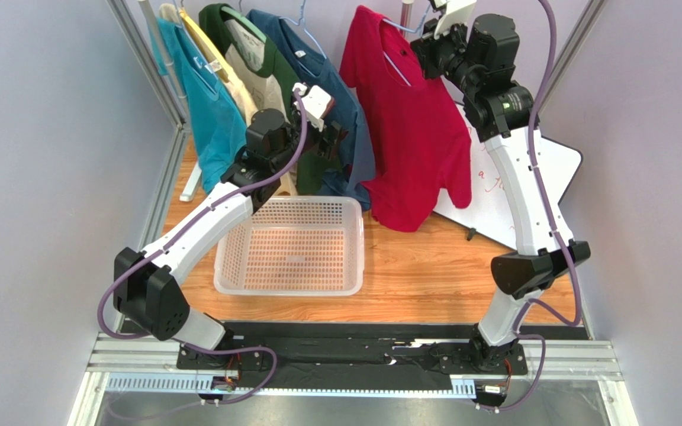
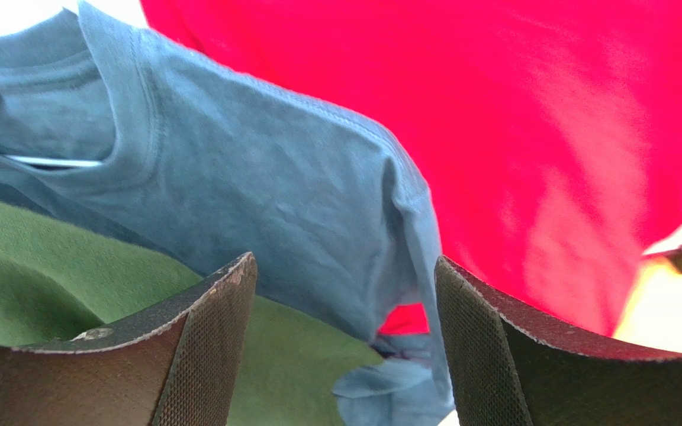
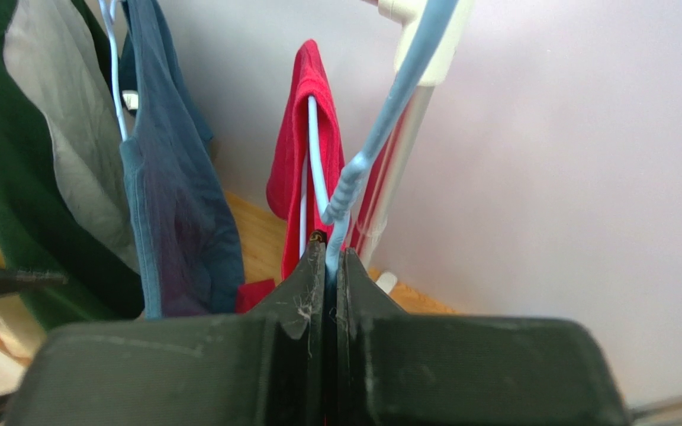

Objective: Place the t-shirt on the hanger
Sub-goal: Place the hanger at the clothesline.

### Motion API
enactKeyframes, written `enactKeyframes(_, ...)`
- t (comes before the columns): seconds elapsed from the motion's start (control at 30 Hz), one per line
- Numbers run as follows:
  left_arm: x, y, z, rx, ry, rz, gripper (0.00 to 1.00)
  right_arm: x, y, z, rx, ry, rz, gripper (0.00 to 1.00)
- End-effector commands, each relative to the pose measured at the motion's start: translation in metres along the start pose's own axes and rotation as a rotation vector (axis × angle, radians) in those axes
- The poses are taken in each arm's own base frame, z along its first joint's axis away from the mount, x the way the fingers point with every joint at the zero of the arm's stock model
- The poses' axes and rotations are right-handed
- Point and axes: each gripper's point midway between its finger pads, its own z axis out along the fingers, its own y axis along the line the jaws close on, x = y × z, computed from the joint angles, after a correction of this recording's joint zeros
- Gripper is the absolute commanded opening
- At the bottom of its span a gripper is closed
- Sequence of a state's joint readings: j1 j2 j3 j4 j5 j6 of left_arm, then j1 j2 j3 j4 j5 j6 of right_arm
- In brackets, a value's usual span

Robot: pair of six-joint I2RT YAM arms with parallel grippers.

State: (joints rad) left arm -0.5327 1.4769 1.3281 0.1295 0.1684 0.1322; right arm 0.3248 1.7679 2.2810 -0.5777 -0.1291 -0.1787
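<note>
The red t-shirt [image 1: 409,133] hangs on the light-blue wire hanger [image 1: 396,66], whose wire shows inside the collar. In the right wrist view the hanger [image 3: 380,124] rises from my right gripper [image 3: 331,255], which is shut on the wire just below the hook's twisted neck, and the t-shirt [image 3: 293,155] drapes behind it. The right gripper [image 1: 417,42] is high at the back by the rack. My left gripper [image 1: 334,139] is lower, at the hanging shirts. Its jaws [image 2: 345,284] stand open and hold nothing. The t-shirt [image 2: 513,115] fills the upper right beyond them.
A navy shirt [image 1: 336,98], a green-and-cream shirt [image 1: 256,62] and a teal shirt [image 1: 207,102] hang on the rack to the left. A white mesh basket [image 1: 291,245] sits on the wooden table. A whiteboard [image 1: 554,169] lies at the right.
</note>
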Motion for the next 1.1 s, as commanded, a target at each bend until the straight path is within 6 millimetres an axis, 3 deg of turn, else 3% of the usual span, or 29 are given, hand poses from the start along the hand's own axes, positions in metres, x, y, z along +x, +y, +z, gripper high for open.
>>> enactKeyframes(0.0, -0.021, -0.006, -0.020, 0.027, -0.033, -0.059, 0.79, -0.085, -0.006, 0.003, 0.012, -0.290, -0.059, 0.00)
enactKeyframes(0.03, -0.020, -0.008, -0.022, 0.034, -0.023, -0.069, 0.79, -0.074, -0.007, 0.018, 0.009, -0.275, -0.054, 0.00)
enactKeyframes(0.1, -0.022, -0.009, -0.028, 0.035, -0.024, -0.079, 0.79, -0.080, -0.008, 0.023, 0.013, -0.302, -0.062, 0.00)
enactKeyframes(0.47, -0.004, -0.013, -0.045, 0.045, 0.013, -0.109, 0.80, -0.056, 0.005, 0.075, -0.005, -0.320, -0.103, 0.00)
enactKeyframes(0.5, -0.005, -0.013, -0.047, 0.046, 0.010, -0.113, 0.80, -0.046, 0.005, 0.085, 0.000, -0.307, -0.103, 0.00)
enactKeyframes(0.73, -0.004, -0.015, -0.056, 0.046, 0.019, -0.132, 0.80, -0.024, -0.003, 0.111, 0.050, -0.288, -0.072, 0.00)
enactKeyframes(0.93, -0.001, -0.013, -0.060, 0.047, 0.029, -0.135, 0.81, -0.009, -0.001, 0.121, 0.047, -0.264, -0.046, 0.00)
enactKeyframes(0.97, -0.001, -0.012, -0.060, 0.045, 0.028, -0.135, 0.81, -0.006, -0.001, 0.122, 0.045, -0.258, -0.046, 0.02)
enactKeyframes(1.07, -0.006, -0.012, -0.062, 0.061, 0.023, -0.168, 0.82, -0.014, 0.004, 0.114, 0.026, -0.265, -0.049, 0.44)
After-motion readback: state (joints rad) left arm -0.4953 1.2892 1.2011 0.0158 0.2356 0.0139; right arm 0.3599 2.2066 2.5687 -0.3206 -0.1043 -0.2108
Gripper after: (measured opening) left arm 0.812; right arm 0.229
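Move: The right hand still grips the hanger's neck with the red t-shirt on it; the free stretch of clothesline it is going to lies about 11 cm ahead, 6 cm to its left and a couple of centimetres higher. The rack pole's top is roughly 11 cm ahead and 2 cm left, while the blue shirt hangs some 9 cm ahead, 17 cm left and 15 cm lower. From the left hand, that stretch is about 15 cm ahead, 9 cm right and 12 cm up. The right hand carries the hanger forward some 12 cm and about 6 cm left, into the space between the pole and the blue shirt, rising a couple of centimetres first and then sinking about 7 cm to bring the hook onto the clothesline, its fingertips tilting slightly up; only at the end do its fingers begin to open around the hanger's neck. The left hand, empty and open, meanwhile backs away from the hanging shirts by about 5 cm and drifts left, tipping slightly down. ##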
